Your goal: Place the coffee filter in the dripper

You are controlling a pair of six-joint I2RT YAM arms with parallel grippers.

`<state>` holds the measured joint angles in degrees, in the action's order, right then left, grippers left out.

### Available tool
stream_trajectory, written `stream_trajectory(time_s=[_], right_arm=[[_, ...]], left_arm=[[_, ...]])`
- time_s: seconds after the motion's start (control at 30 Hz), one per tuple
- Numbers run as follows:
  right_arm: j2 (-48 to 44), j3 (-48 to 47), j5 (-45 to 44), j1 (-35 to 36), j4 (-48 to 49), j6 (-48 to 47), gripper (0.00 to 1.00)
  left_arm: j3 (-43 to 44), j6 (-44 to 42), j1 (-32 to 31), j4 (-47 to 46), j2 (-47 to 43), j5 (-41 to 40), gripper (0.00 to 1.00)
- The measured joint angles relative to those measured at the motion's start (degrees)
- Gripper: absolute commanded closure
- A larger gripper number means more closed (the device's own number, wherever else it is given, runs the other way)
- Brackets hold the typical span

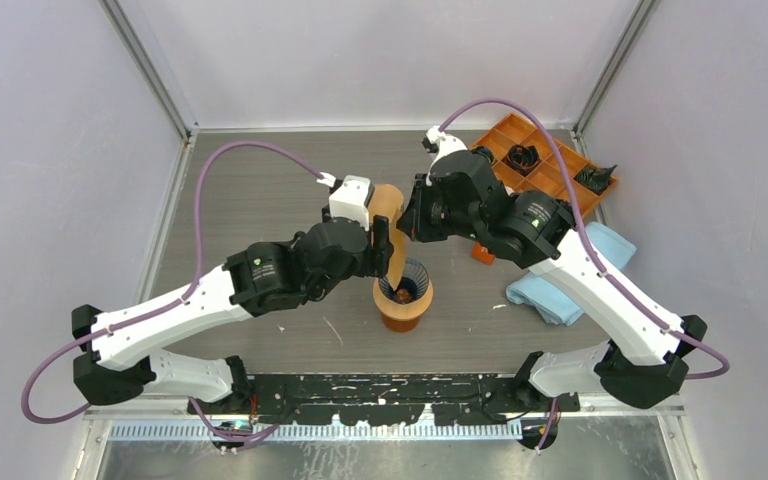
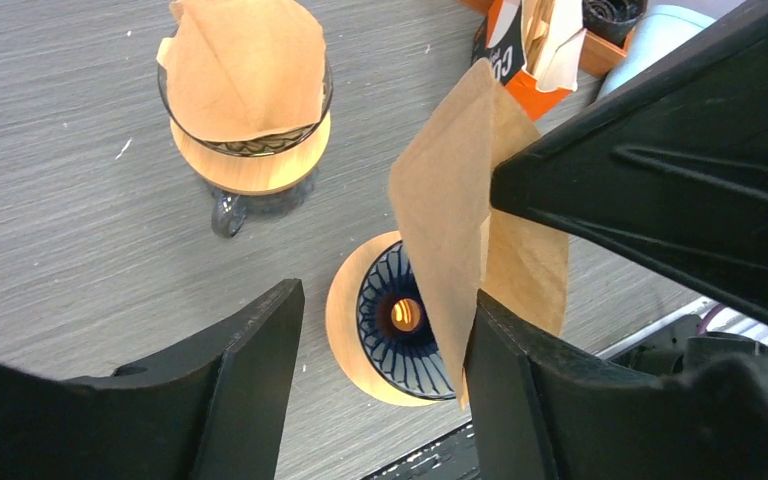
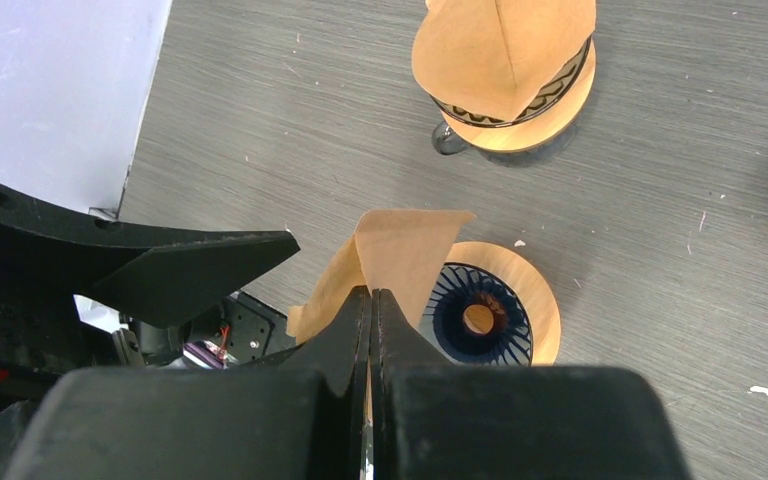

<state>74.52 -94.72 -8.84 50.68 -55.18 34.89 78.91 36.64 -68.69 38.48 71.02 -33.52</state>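
A brown paper coffee filter [image 2: 450, 230] hangs just above the dripper [image 2: 400, 320], a dark ribbed cone on a round wooden collar. My right gripper [image 3: 371, 292] is shut on the filter's [image 3: 400, 250] upper edge, above the dripper [image 3: 485, 315]. My left gripper [image 2: 385, 340] is open, straddling the filter's lower part; the paper lies against its right finger [image 2: 520, 380], and the left finger stands well clear. From above, both grippers meet over the dripper [image 1: 403, 292], with the filter [image 1: 397, 255] between them.
A second dripper [image 2: 245, 150] with a filter in it stands farther back. An orange compartment tray [image 1: 550, 175] sits at the back right, a blue cloth [image 1: 570, 275] at the right, and an orange filter packet [image 2: 515, 60] near them.
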Motion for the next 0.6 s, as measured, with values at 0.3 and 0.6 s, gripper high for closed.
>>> stream_trajectory(time_s=[0.3,0.6], right_arm=[[-2.75,0.83,1.33,0.0,1.36,0.0,0.99],[-5.55,3.72,1.99,0.04,2.08,0.0,0.99]], left_arm=[[1.27,0.46,0.0,3.32,0.0,-0.96,0.55],[1.68,1.66,0.0,5.6,0.0,-0.33,0.79]])
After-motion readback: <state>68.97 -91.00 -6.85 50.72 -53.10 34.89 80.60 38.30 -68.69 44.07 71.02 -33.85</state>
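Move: The filter is already pinched in the right gripper. Its middle lies about 2 cm to the left hand's right, level with it and about 1 cm lower. From the right hand, the blue dripper on its amber server sits some 4 cm back, straight below by about 14 cm. From the left hand, that dripper is 4 cm back, 3 cm right and 11 cm down; the glass dripper with its own filter is 9 cm ahead, straight in line, 14 cm down. Close the left gripper to about half its present gap around the near edge of the paper filter, one finger on each side of the sheet, while easing the hand about 1 cm to the left. Keep the right gripper shut on the filter, lift it about 1.5 cm and draw it back as much, drifting 1 cm right, away from the left hand. ##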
